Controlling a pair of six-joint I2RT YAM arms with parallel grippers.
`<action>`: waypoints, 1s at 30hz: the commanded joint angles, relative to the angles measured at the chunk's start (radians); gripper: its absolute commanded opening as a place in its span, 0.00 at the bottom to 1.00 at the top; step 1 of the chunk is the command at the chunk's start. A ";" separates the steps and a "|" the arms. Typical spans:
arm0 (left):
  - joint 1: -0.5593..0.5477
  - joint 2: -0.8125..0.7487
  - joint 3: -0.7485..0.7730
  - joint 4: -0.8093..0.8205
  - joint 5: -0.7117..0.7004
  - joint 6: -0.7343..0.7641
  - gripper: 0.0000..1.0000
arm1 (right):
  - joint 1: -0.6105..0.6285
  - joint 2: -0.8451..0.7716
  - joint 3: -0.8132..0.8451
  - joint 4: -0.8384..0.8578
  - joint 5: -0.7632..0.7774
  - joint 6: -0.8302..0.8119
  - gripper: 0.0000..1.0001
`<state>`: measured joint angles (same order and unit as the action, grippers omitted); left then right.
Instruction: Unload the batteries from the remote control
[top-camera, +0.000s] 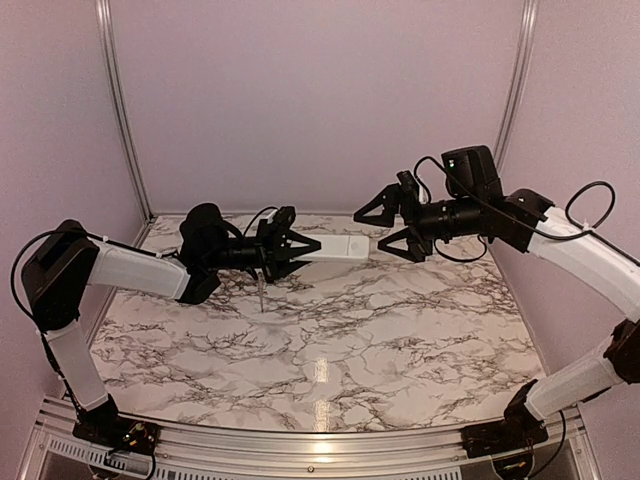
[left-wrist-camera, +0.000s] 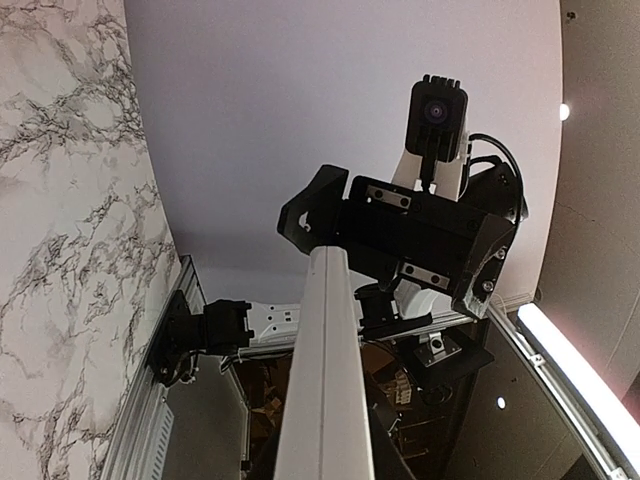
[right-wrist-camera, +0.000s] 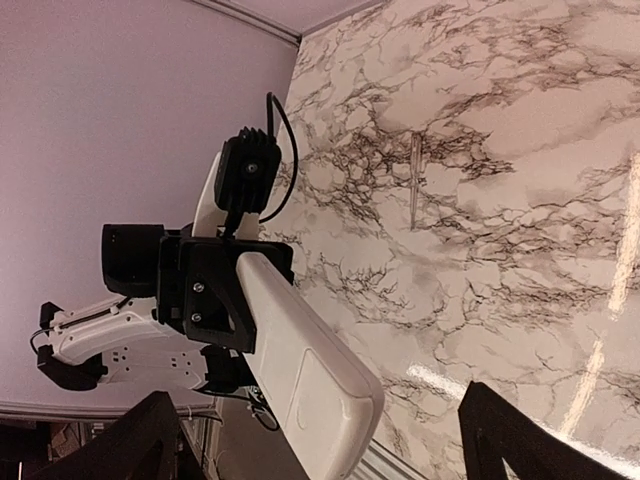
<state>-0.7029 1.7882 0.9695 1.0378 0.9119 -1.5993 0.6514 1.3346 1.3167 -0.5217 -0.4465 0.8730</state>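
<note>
My left gripper (top-camera: 305, 252) is shut on one end of the white remote control (top-camera: 340, 247) and holds it level above the back of the table, pointing right. My right gripper (top-camera: 378, 230) is open and faces the remote's free end. In the right wrist view the remote control (right-wrist-camera: 300, 360) reaches in between my wide-open fingers (right-wrist-camera: 505, 430), and neither finger touches it. Its cover panel (right-wrist-camera: 325, 395) sits closed on the face turned toward that camera. In the left wrist view the remote control (left-wrist-camera: 325, 380) runs up from my jaws. The batteries are hidden.
A slim grey pointed tool (top-camera: 260, 293) lies on the marble tabletop (top-camera: 330, 340) below the left gripper, and the same tool (right-wrist-camera: 413, 180) shows in the right wrist view. Lilac walls with metal posts (top-camera: 120, 110) enclose the table at the back and sides.
</note>
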 joint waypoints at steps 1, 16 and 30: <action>0.010 -0.015 0.045 -0.023 0.007 -0.023 0.00 | -0.001 -0.021 -0.008 0.089 -0.054 0.056 0.93; 0.021 0.001 0.056 -0.023 -0.010 -0.063 0.00 | 0.007 0.024 -0.021 0.060 -0.050 0.114 0.77; 0.026 0.018 0.074 -0.013 -0.004 -0.068 0.00 | 0.074 0.091 0.021 0.064 0.013 0.129 0.61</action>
<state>-0.6807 1.7935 1.0145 0.9768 0.8989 -1.6691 0.7086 1.4101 1.2896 -0.4469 -0.4793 0.9962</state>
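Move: At the right hand's left side, roughly level and about 2 cm nearer the robot, is the middle of the white remote control, some 7 cm off and about 2 cm lower; its free end already reaches near the open fingers. The left hand grips the other end, with the remote's middle about 7 cm to its right, 1 cm back and 1 cm higher. A thin rod lies on the table about 26 cm left of the right hand, 11 cm farther out and 30 cm below. Closing in on the remote's free end, the right hand first lifts a little over 1 cm, then works left and down, ending about 3 cm left and 2.5 cm lower, mostly in a late push. Its fingers narrow from wide open to a bit over half, one on either side of the end, while the hand tips slightly. The left hand keeps its grip, easing under 2 cm forward with a small tilt. ##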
